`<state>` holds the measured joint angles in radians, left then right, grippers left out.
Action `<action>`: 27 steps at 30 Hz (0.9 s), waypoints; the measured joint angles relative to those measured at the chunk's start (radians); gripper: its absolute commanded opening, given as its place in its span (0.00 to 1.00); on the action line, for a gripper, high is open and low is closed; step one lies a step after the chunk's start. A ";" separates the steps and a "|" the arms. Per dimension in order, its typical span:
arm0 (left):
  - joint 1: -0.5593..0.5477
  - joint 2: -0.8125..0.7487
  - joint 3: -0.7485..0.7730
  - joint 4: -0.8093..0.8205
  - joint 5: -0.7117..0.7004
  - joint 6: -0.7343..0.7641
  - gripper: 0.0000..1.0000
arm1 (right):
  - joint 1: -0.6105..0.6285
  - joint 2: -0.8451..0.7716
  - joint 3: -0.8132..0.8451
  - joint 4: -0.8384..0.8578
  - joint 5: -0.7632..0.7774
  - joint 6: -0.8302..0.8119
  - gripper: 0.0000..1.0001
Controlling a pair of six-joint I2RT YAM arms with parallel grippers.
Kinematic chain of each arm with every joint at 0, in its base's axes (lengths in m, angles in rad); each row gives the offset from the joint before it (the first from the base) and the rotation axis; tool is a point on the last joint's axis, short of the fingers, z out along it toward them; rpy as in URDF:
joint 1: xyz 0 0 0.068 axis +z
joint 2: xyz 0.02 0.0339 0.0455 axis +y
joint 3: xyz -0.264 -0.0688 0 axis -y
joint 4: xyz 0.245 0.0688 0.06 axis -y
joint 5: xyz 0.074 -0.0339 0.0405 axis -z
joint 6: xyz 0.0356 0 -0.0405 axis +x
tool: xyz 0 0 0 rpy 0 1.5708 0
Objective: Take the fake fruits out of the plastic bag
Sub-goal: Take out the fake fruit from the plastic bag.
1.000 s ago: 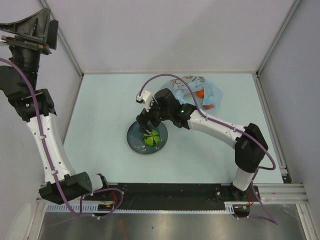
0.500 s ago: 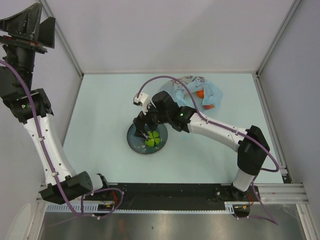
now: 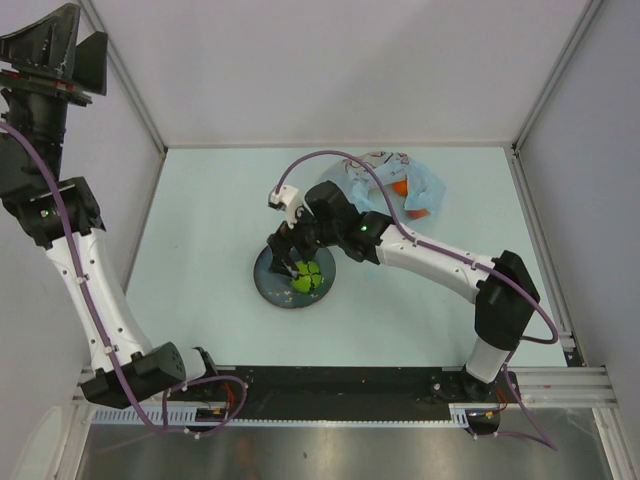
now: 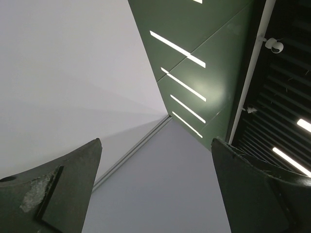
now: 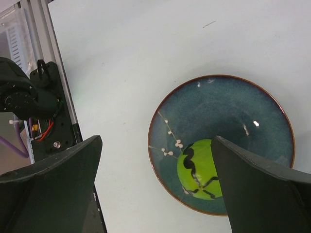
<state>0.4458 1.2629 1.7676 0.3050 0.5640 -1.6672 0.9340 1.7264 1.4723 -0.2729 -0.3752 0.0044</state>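
A green round fake fruit [image 3: 306,279] [image 5: 200,168] with black lines lies in the dark blue plate [image 3: 270,284] [image 5: 228,107] at mid table. My right gripper [image 3: 285,262] [image 5: 155,187] hovers open well above the plate's left part, with nothing between its fingers. The light blue plastic bag [image 3: 428,184] lies behind the right arm at the back, with orange fruit [image 3: 401,187] showing through it. My left gripper [image 3: 52,45] [image 4: 155,187] is raised high at the far left, open and empty, its camera facing the ceiling.
Enclosure walls stand on three sides of the pale table [image 3: 210,220]. The black rail with the arm bases [image 3: 330,385] runs along the near edge and shows in the right wrist view as a black bracket [image 5: 29,97].
The green fruit still lies in the plate. My right gripper has shifted slightly left and down over the plate. The left arm swung a little further left.
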 measured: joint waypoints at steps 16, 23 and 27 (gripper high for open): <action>-0.301 0.019 -0.363 -0.163 0.228 0.816 1.00 | -0.109 -0.173 0.142 -0.139 -0.056 -0.041 1.00; -0.594 -0.051 -0.690 -0.420 0.254 1.210 1.00 | -0.361 -0.385 0.060 -0.185 0.061 -0.024 0.99; -0.734 -0.117 -0.777 -0.496 0.231 1.383 1.00 | -0.523 -0.483 -0.023 -0.233 0.127 -0.032 0.95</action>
<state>-0.2882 1.1461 0.9905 -0.1905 0.7952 -0.2840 0.4114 1.2434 1.4490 -0.5060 -0.2478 -0.0277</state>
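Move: The plastic bag's middle lies about 24 cm ahead of the right hand, 25 cm to its right and 16 cm below; the orange fruit showing inside is some 26 cm ahead and 30 cm right. The plate is 2 cm ahead, 2 cm right, its green fruit level ahead, 5 cm right, both about 14 cm below. From the high left hand, the bag is roughly 20 cm ahead, 43 cm right and 62 cm below. Already open and empty, the right hand first lifts from above the plate, then sweeps right and somewhat forward towards the bag, some 25 cm right and 15 cm up, turning clockwise about 35 degrees. The left hand, also open, plunges about 40 cm and swings some 20 cm right towards the bag, its raised fingers coming round to point right and slightly down. ##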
